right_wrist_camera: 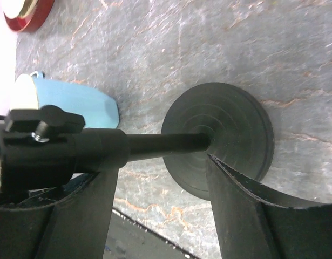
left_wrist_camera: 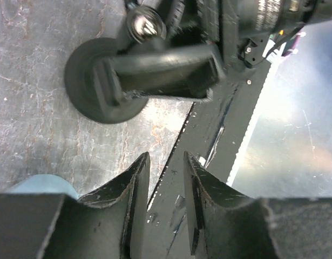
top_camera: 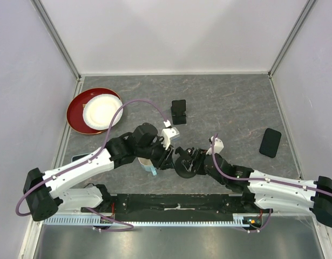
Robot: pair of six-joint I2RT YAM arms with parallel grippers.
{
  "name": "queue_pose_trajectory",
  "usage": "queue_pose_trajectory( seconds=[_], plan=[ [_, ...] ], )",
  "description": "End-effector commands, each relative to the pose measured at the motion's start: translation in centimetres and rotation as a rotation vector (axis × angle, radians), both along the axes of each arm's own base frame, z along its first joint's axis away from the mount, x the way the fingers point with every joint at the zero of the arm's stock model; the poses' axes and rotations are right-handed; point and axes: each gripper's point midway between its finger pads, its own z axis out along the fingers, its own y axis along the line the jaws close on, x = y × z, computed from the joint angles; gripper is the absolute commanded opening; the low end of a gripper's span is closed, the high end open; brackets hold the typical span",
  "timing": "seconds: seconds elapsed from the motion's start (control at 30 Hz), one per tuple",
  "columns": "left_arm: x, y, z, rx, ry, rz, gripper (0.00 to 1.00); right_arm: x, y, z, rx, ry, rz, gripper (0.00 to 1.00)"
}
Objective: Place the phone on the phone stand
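The phone [top_camera: 270,142] is a flat black slab lying on the grey table at the right, far from both grippers. The phone stand [top_camera: 184,164] has a round black base [right_wrist_camera: 225,135], a thin post [right_wrist_camera: 155,144] and a cradle on top [left_wrist_camera: 160,70]. It stands near the front edge, between the two arms. My right gripper [right_wrist_camera: 157,167] hangs open over it, one finger under the cradle and the other by the foot of the post. My left gripper [left_wrist_camera: 166,156] sits just beside the stand, its jaws a narrow gap apart and holding nothing.
A light blue cup [top_camera: 148,165] lies next to the stand on its left. A red plate [top_camera: 79,110] holding a white plate sits at the back left. A small black object [top_camera: 178,111] stands mid-table. The black base rail [top_camera: 176,202] runs along the near edge.
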Motion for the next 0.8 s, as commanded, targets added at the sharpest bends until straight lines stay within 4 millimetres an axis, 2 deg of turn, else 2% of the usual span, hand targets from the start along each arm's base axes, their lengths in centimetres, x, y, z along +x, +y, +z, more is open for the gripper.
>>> queue_pose_trajectory(
  seconds=[0.0, 0.27, 0.43, 0.47, 0.53, 0.57, 0.63, 0.67, 0.73, 0.77],
  plan=[
    [-1.3, -0.5, 2.4, -0.117, 0.02, -0.009, 0.37, 2.2, -0.9, 0.1, 0.009, -0.035, -0.061, 0.72],
    [-1.6, 0.3, 4.5, -0.151, -0.016, -0.003, 0.38, 3.7, -2.9, 0.5, -0.03, -0.04, -0.093, 0.77],
    [-0.7, 0.7, 7.6, -0.183, -0.08, 0.041, 0.46, 2.7, -4.0, -0.3, -0.106, 0.023, -0.079, 0.86],
    [-0.4, 0.6, 9.1, -0.203, -0.104, 0.045, 0.48, 2.6, -4.0, -0.1, -0.109, 0.031, -0.073, 0.87],
    [0.1, 0.7, 10.5, -0.211, -0.138, 0.066, 0.52, 2.0, -4.6, -0.8, -0.153, 0.068, -0.07, 0.96],
    [0.5, 0.5, 12.2, -0.234, -0.168, 0.069, 0.54, 1.8, -4.6, -0.7, -0.156, 0.077, -0.061, 0.98],
    [1.3, 0.5, 13.7, -0.25, -0.21, 0.097, 0.58, 1.3, -5.1, -1.0, -0.183, 0.104, -0.063, 0.98],
    [1.8, 0.4, 15.3, -0.271, -0.239, 0.115, 0.6, 1.6, -5.4, -0.7, -0.187, 0.102, -0.085, 0.98],
    [3.6, 0.8, 16.6, -0.27, -0.291, 0.198, 0.65, 1.4, -6.6, -0.9, -0.213, 0.131, -0.147, 0.98],
    [4.2, 0.8, 18.1, -0.288, -0.32, 0.23, 0.67, 1.7, -7.2, -0.5, -0.219, 0.128, -0.193, 0.98]
  ],
)
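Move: Close in front of the right hand stands the round-based phone stand, its middle about 4 cm to the left, 1 cm ahead and some 4 cm lower. The light-blue mug is about 21 cm left and 3 cm farther out than the right hand; the small black holder is roughly 25 cm ahead and 7 cm left. From the left hand, the phone stand lies some 5 cm ahead, 6 cm right and 11 cm below. Easing forward and to the right by about 3 cm each, the right hand takes the phone stand along at its fingers, then opens wide and draws back and farther right, sinking slightly as its fingers tip down. The left hand, holding nothing, backs off a little, then rises fast, about 13 cm in all, clear above the stand, its fingers spreading and levelling some 15 degrees. ##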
